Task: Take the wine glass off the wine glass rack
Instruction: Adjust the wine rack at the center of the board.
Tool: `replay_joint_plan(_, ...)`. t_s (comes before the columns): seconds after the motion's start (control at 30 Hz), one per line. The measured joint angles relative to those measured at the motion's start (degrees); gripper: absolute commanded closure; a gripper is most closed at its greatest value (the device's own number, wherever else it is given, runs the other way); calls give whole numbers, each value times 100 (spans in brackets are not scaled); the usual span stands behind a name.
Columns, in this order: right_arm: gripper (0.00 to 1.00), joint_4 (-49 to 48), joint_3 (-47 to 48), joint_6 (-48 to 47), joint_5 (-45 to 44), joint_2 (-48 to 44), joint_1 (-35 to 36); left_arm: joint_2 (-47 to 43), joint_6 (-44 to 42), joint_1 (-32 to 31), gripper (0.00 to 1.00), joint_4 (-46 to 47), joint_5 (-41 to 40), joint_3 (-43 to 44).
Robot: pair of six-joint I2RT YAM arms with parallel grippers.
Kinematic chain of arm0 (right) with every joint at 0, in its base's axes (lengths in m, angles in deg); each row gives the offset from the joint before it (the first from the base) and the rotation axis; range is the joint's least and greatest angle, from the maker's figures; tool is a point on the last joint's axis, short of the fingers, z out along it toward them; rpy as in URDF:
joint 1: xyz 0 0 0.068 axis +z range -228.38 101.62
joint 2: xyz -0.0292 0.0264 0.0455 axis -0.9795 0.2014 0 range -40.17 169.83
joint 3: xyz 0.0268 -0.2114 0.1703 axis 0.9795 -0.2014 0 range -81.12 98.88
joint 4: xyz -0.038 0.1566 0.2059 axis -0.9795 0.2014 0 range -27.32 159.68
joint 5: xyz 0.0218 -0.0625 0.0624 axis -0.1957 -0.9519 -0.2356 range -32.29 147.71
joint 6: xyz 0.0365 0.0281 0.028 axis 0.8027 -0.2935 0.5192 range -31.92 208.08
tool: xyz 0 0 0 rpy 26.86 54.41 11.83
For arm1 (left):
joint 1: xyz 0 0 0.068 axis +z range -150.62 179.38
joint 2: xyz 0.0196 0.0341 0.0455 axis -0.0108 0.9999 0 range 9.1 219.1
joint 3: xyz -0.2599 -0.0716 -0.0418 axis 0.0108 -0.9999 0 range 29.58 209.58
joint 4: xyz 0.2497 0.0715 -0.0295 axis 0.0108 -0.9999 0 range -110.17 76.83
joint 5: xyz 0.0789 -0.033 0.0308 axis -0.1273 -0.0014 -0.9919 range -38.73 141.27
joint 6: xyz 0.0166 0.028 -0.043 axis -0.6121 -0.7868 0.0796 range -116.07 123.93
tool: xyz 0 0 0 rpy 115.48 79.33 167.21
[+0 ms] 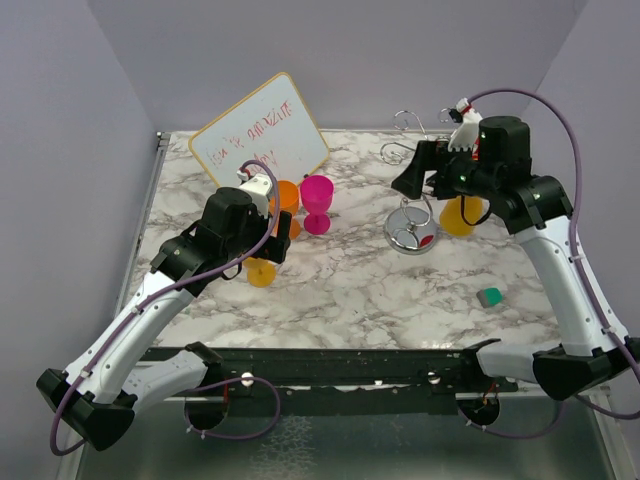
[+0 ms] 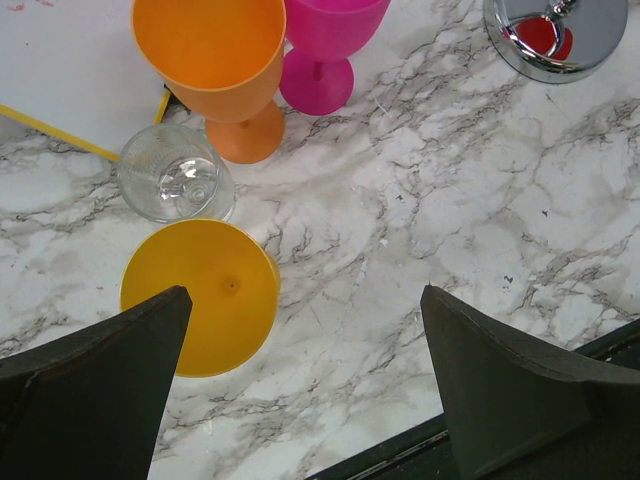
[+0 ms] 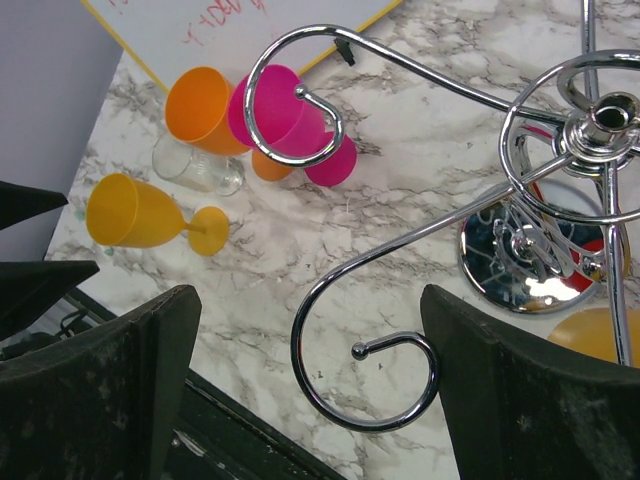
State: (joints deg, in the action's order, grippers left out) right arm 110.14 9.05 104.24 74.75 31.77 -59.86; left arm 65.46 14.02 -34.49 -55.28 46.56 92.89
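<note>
The wine glass rack (image 1: pixel 409 236) is a shiny wire stand at the back right, with its hub (image 3: pixel 603 122) and mirrored base seen from above in the right wrist view. A yellow wine glass (image 1: pixel 459 216) shows at the rack's right side, partly behind my right arm; only its edge (image 3: pixel 598 335) is visible under the wire arms. I cannot tell how it hangs. My right gripper (image 3: pixel 308 300) is open over the rack. A curled scroll arm (image 3: pixel 365 420) lies between its fingers without touching them. My left gripper (image 2: pixel 305 292) hangs open over a yellow glass and bare marble.
Near the left gripper are an orange glass (image 2: pixel 215 60), a pink glass (image 2: pixel 325 50), a clear glass (image 2: pixel 175 175) and a yellow glass (image 3: pixel 135 215) standing upright. A whiteboard (image 1: pixel 260 130) leans at the back. A small green block (image 1: pixel 489 296) lies front right.
</note>
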Motion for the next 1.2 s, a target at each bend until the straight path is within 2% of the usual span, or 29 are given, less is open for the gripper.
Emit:
replay_joint_plan(0.53, 0, 66, 339, -59, -619, 162, 481, 0, 22, 0, 1, 2, 57, 2)
replay_joint_plan(0.97, 0, -125, 323, -369, -636, -649, 481, 0, 24, 0, 1, 2, 66, 2)
replay_joint_plan(1.07, 0, -280, 70, -422, -1193, -1043, 487, 0, 26, 0, 1, 2, 68, 2)
replay_joint_plan(1.2, 0, -374, 55, -518, -2367, -1147, 505, 0, 24, 0, 1, 0, 68, 2)
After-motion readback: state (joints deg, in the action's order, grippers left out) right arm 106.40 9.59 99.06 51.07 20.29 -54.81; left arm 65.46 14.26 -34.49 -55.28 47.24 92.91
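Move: The wine rack's near hook lies practically at the open right hand's fingertips, 1 cm farther out and 1 cm to the right, against the inner side of the right finger. The rack's hub is about 8 cm ahead and 5 cm right, roughly level. The hanging yellow glass is some 3 cm ahead, 12 cm right and 8 cm below. From the idle left hand, that hook lies roughly 7 cm ahead, 28 cm right and 9 cm higher. With its right finger still against the rack's near hook, the open right hand nudges it about 1.5 cm farther left, then comes free and rises some 7 cm, drawing back up to 3 cm and finally sweeping right, to end 7 cm from its leftmost point. The fingers stay wide open, tipping up some 20 degrees and turning clockwise towards the hanging glasses' side. ##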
